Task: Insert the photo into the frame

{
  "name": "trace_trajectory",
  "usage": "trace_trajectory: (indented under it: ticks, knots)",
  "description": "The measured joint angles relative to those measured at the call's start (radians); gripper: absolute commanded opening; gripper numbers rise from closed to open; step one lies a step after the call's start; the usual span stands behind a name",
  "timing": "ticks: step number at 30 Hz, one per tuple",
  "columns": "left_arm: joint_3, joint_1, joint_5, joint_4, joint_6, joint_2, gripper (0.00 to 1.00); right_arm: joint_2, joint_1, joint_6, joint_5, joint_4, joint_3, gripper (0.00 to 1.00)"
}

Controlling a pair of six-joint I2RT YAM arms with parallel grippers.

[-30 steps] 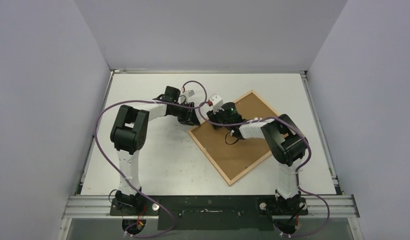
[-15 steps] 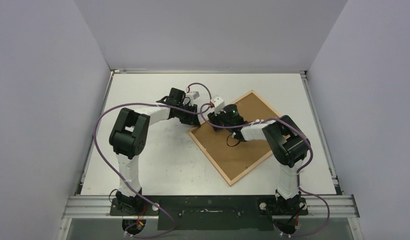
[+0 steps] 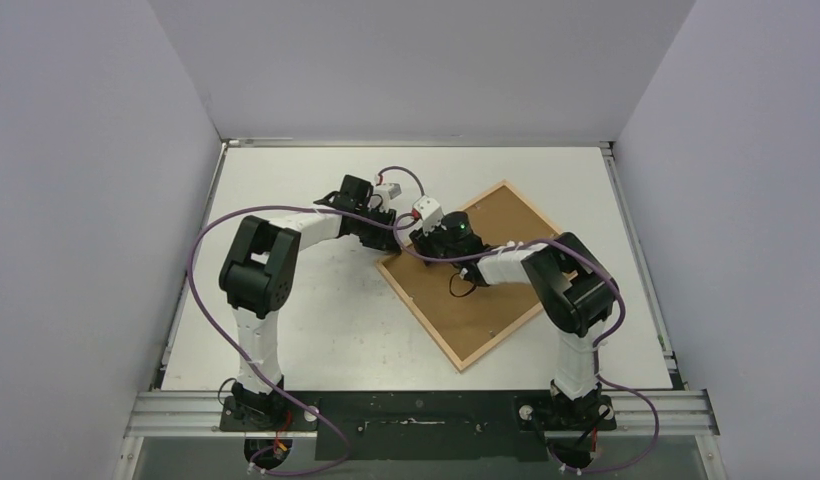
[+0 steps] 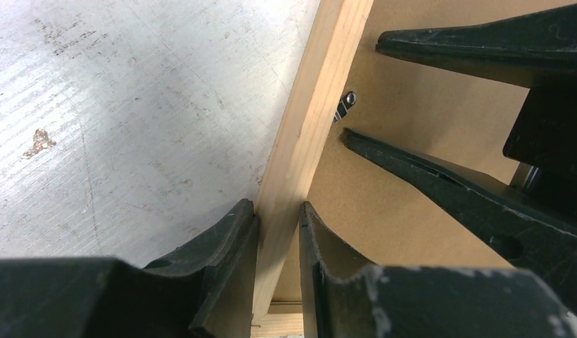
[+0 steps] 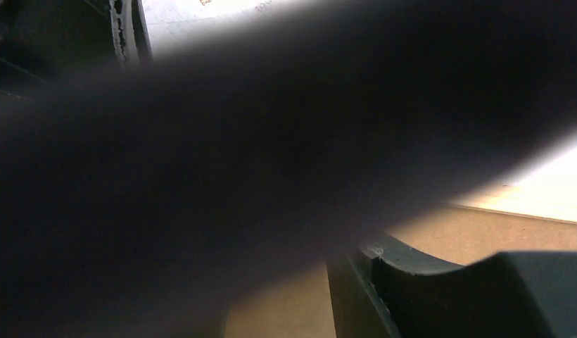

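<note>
The frame (image 3: 418, 318) lies face down on the table, a thin light-wood rectangle set diagonally, with its brown backing board (image 3: 486, 300) facing up. My left gripper (image 3: 389, 240) is at the frame's left corner. In the left wrist view its jaws (image 4: 277, 218) are shut on the wooden rail (image 4: 321, 105), one finger outside and one over the backing. My right gripper (image 3: 416, 243) hovers low over the same corner. Its two black fingers (image 4: 440, 186) stand apart on either side of a small metal tab (image 4: 345, 102). The photo is out of view.
A dark blurred shape fills most of the right wrist view, leaving one finger (image 5: 412, 282) and some backing (image 5: 293, 310) visible. Purple cables (image 3: 201, 260) loop off both arms. White enclosure walls (image 3: 106, 200) surround the white table (image 3: 316, 320).
The left jaws have closed onto the frame's rail. The right gripper has shifted left along the backing toward the left gripper's corner.
</note>
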State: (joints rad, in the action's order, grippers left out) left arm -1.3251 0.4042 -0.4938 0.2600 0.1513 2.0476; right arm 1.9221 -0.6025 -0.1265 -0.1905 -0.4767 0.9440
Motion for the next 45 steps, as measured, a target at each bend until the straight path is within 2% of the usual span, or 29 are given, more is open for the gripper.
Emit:
trace_trajectory:
  ticks: [7,26,34,41,45]
  knots:
    - [-0.024,0.003,0.003,0.035,-0.017,0.01,0.0,0.0,-0.021,-0.05,0.069,0.002,0.0,0.34]
    - [-0.066,0.0,-0.029,0.088,-0.056,0.034,0.0,0.006,-0.051,-0.131,0.127,0.022,0.018,0.37]
    - [-0.066,-0.002,-0.037,0.089,-0.068,0.035,0.0,0.023,-0.07,-0.145,0.179,0.044,0.047,0.29]
    - [-0.068,-0.002,-0.046,0.095,-0.098,0.038,0.0,0.035,-0.111,-0.175,0.271,0.03,0.048,0.16]
    - [-0.068,-0.002,-0.052,0.099,-0.128,0.038,0.0,0.043,-0.13,-0.176,0.319,0.021,0.048,0.14]
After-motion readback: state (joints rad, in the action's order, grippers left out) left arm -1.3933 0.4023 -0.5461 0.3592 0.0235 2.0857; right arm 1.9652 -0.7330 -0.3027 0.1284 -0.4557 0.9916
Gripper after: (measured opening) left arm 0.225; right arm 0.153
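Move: Just ahead of the right hand's half-open fingertips is the metal clip at the frame's rail, about 1 cm farther out, 1 cm to the left and 1 cm lower. The frame's left corner is some 8 cm left and 4 cm nearer, and the next clip on that rail about 7 cm farther out and 10 cm to the right. From the left hand, which already pinches this rail, the first clip lies some 3 cm ahead and 5 cm right, about level. The right fingertips close in around the metal clip at the rail, narrowing from nearly half open to almost shut, one tip on either side. The hand shifts barely 1 cm net, first briefly right and forward, then left and slightly down, while its wrist tilts some 15 degrees, left side dipping. The left hand keeps its pinch on the rail near the corner, turning a few degrees clockwise. ##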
